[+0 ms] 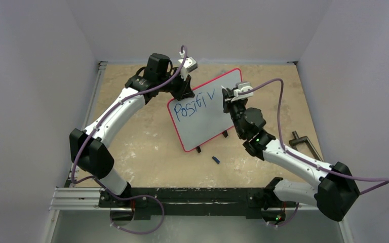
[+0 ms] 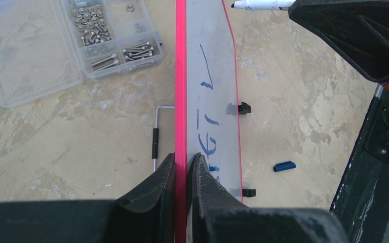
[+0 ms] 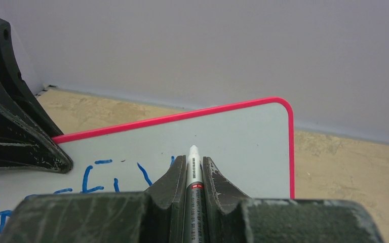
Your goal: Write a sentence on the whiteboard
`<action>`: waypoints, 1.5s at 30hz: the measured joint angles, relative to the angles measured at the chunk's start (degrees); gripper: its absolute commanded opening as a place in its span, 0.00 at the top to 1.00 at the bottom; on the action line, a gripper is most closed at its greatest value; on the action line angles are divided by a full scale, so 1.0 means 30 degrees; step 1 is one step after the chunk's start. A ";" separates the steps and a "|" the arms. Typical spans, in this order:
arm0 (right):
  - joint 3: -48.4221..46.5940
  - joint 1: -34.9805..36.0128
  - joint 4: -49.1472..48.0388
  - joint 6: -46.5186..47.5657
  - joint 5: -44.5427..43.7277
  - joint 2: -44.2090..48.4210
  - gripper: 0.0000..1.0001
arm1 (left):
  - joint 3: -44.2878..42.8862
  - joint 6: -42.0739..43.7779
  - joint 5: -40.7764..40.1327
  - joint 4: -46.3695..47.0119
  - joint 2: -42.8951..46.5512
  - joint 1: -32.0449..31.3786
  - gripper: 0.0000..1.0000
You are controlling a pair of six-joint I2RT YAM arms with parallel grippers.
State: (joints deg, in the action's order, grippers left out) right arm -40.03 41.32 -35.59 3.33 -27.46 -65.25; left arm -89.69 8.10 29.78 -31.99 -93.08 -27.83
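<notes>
The whiteboard (image 1: 207, 121), white with a thin red frame, stands tilted on two black clip feet (image 1: 199, 149) in the middle of the table. "Positiv" is written on it in blue. My left gripper (image 1: 185, 87) is shut on the board's upper red edge (image 2: 181, 76), one finger on each side (image 2: 183, 157). My right gripper (image 1: 229, 98) is shut on a white marker (image 3: 193, 154). The marker's tip points at the bare white surface (image 3: 238, 136) just right of the last blue stroke. In the left wrist view the marker (image 2: 261, 4) shows at the top.
A blue marker cap (image 1: 216, 160) lies on the table in front of the board. A black-handled metal tool (image 1: 304, 143) lies at the right. Behind the board the left wrist view shows a clear plastic box of screws (image 2: 71, 40) and a hex key (image 2: 154, 136).
</notes>
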 measured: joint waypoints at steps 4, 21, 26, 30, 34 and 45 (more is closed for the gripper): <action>0.0000 -0.0015 -0.0015 -0.0146 0.0080 -0.0146 1.00 | 0.0000 0.0000 0.0000 0.0000 0.0007 0.0000 1.00; 0.0000 -0.0036 -0.0015 -0.0474 0.0568 -0.1639 1.00 | 0.0000 0.0000 0.0000 -0.0007 0.0036 -0.0022 1.00; 0.0000 -0.0044 -0.0058 -0.0459 0.0561 -0.1872 1.00 | 0.0000 0.0007 -0.0022 -0.0015 0.0036 -0.0022 1.00; 0.0000 -0.0044 -0.0073 -0.0466 0.0554 -0.1872 1.00 | 0.0000 0.0000 -0.0022 -0.0015 0.0036 -0.0022 1.00; 0.0124 -0.0044 -0.0182 -0.0546 0.0561 -0.1872 1.00 | 0.0000 0.0007 -0.0022 -0.0015 0.0036 -0.0022 1.00; 0.1428 -0.0044 -0.0517 -0.1224 0.0546 -0.1581 1.00 | 0.0000 0.0007 -0.0124 -0.0029 0.0036 -0.0015 1.00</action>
State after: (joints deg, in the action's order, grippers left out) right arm -35.75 41.19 -37.15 -0.34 -25.82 -70.00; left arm -89.69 8.12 29.41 -32.08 -92.97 -27.88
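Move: The right hand holds the marker off the board. The blank spot for the next letter is about 7 cm ahead of it, 3 cm left and 3 cm below; the V is about 7 cm ahead, 6 cm left and 4 cm below, and the board's upper right corner some 12 cm ahead, 6 cm right and 1 cm above. From the left hand, pinching the top edge, that spot is about 12 cm right, 1 cm ahead and 1 cm below. Right hand lowers the marker some 4 cm, edging left, to right of the V, then strokes down about 2.5 cm. ##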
